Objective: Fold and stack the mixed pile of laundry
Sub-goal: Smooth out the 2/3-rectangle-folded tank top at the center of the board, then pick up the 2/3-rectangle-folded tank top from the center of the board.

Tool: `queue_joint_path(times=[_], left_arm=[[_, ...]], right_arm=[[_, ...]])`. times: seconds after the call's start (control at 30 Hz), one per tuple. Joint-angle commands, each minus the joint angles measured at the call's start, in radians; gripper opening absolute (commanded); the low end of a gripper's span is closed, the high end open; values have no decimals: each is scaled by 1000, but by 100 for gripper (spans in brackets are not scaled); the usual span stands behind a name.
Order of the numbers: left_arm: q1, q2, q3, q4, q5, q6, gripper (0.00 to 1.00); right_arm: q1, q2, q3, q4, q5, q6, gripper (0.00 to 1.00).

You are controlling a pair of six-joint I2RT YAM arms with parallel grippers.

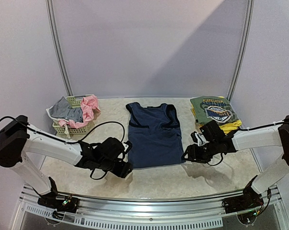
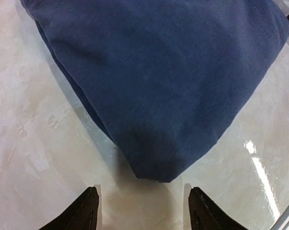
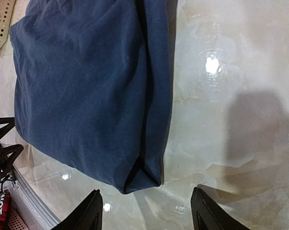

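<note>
A navy sleeveless dress lies folded flat in the middle of the table, neckline at the far end. My left gripper sits just off its near left corner. In the left wrist view that corner of the dress lies just ahead of the open left gripper, with bare table between the fingers. My right gripper sits at the near right corner. In the right wrist view the folded dress corner lies just ahead of the open right gripper, which holds nothing.
A cream lattice basket at the back left holds a grey garment and a pink one. At the back right a folded green printed tee lies on yellow cloth. A metal rail runs along the near edge.
</note>
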Motion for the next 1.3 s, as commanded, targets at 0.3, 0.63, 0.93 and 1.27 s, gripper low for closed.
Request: queue_joint_path(times=[0.3,0.63,0.93,1.27], left_arm=[[-9,121,34,61,-33,4,57],[-6,150,44,78,-20,17,44],[-4,154,51,84,11,25,6],[-68,29,96,-72,-11,11,0]], right_arm=[[20,124,13,100,-76,9,45],[31,144,27,103,-72,5,21],[31,162,39,106,-79,-4,0],[51,22,46,41,-145,-21,0]])
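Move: The tank top's near left corner is just 2 cm ahead of my open left hand, 2 cm to its right and 2 cm below. My right hand, also open, has the near right corner level with it, about 3 cm to its left and 3 cm lower. The shirt stack sits roughly 24 cm ahead and 13 cm to the right of my right hand; the laundry basket is some 29 cm ahead and 24 cm left of my left hand. I pinch the tank top's two near corners, one in each hand. My left hand slides about 3 cm forward and to the right, dipping a little, while my right goes some 3 cm left and sinks 2 cm; both shut fully on the cloth, then start to ease back and up by about 1 cm. ##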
